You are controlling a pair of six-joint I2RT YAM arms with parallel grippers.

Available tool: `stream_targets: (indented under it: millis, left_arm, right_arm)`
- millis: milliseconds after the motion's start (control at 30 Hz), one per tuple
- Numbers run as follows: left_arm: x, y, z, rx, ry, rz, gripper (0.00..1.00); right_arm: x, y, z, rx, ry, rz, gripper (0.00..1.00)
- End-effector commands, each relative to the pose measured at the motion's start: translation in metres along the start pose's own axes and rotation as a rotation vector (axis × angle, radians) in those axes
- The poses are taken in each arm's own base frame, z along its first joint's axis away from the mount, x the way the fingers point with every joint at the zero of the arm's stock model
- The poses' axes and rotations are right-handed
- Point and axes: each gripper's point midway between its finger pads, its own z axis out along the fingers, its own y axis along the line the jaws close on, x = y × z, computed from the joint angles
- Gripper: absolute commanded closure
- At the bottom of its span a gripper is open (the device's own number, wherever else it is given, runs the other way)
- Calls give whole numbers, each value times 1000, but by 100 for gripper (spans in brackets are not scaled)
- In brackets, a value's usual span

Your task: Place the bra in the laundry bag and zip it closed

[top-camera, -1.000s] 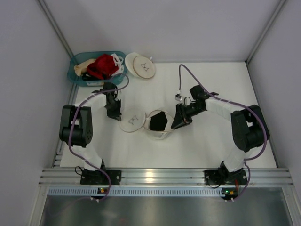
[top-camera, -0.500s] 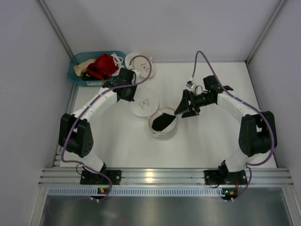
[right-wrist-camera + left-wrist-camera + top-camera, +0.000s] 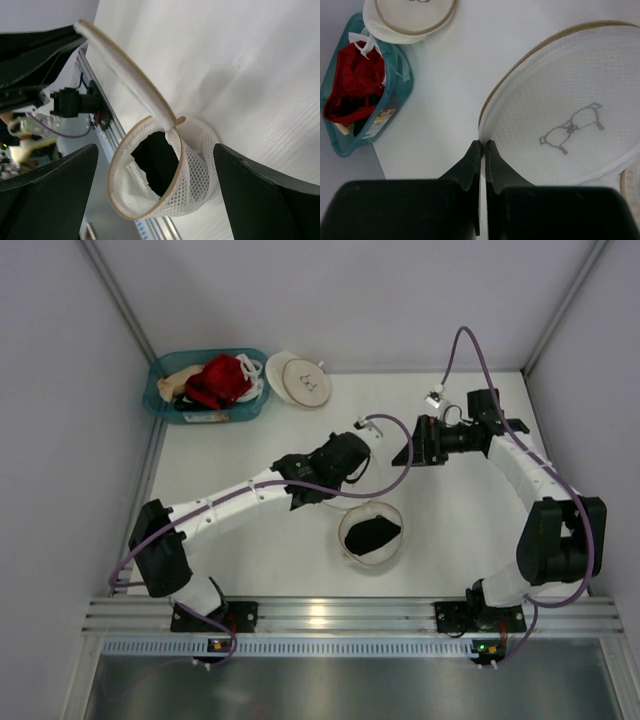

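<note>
The laundry bag stands open near the table's middle, with the black bra inside it. In the right wrist view the bag shows the bra through its mouth, and its lid rises edge-on from the hinge. My left gripper is shut on the rim of that lid, which bears a small dark mark. Seen from above, the left gripper hangs over the bag's far-left side and hides the lid. My right gripper is open and empty, well behind the bag.
A teal basket at the back left holds a red garment and a beige one. A second round bag with a tan-rimmed lid lies beside it. Both also show in the left wrist view: basket, second bag.
My left arm swung the lid up from the left and over toward the bag's mouth. The bag slid nearer and rightward. My right gripper let go of the rim, opened and drew back to the far right.
</note>
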Motion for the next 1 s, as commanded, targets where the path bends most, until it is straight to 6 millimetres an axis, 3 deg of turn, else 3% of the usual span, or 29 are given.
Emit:
stream_targets:
  millis: [0,100,200,267,533,600,633,733,767,867,900,967]
  left_arm:
    - [-22,27,-18,-45,-119,-4,100]
    - [-26,20,-18,-3,-162,23,100]
    - [-33,17,-15,15,-193,32,100]
    - [-38,11,-16,44,-224,29,100]
    - [-53,-7,-21,156,-334,30,100]
    - [-53,-6,-21,166,-347,17,100]
    - [-55,-8,-22,184,-356,10,100]
    - [-58,-3,-23,183,-360,-30,100]
    - [-58,3,-22,174,-360,-50,99]
    - [-60,20,-23,165,-339,-117,85]
    - [-62,26,-24,159,-336,-142,72]
    - [-65,46,-25,153,-321,-219,61]
  right_arm:
    - [-31,44,-20,-116,-102,-413,1]
    - [-38,58,-21,-208,-95,-466,0]
    - [-45,50,-11,-214,-82,-478,1]
    - [-40,43,2,-207,-63,-498,1]
    - [-28,52,40,-258,-48,-595,4]
    - [-25,54,45,-265,-40,-596,21]
    - [-20,56,50,-271,-32,-595,40]
    - [-19,57,51,-250,-52,-609,76]
    - [-23,58,47,-232,-71,-628,97]
    - [-29,53,42,-184,-104,-626,100]
    - [-35,55,36,-164,-131,-630,100]
    - [-44,47,30,-90,-179,-626,100]
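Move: The laundry bag's raised lid has its middle about 10 cm to the right hand's left, some 4 cm back and slightly lower. From that hand, the bag's open body sits roughly 15 cm back, 6 cm left and 11 cm down, with the black bra inside a few centimetres deeper. The left hand already pinches the lid's left edge, the lid's middle about 6 cm to its right, 1 cm ahead and 3 cm lower. Up first by about 5 cm, then down and left to the lid's free zipper edge, the open right hand ends some 6 cm left of its start, rolling about 25 degrees on the way, and shuts on the lid. The left hand meanwhile eases the still-pinched lid about 3 cm right towards it, turning clockwise, then opens and lets go. ##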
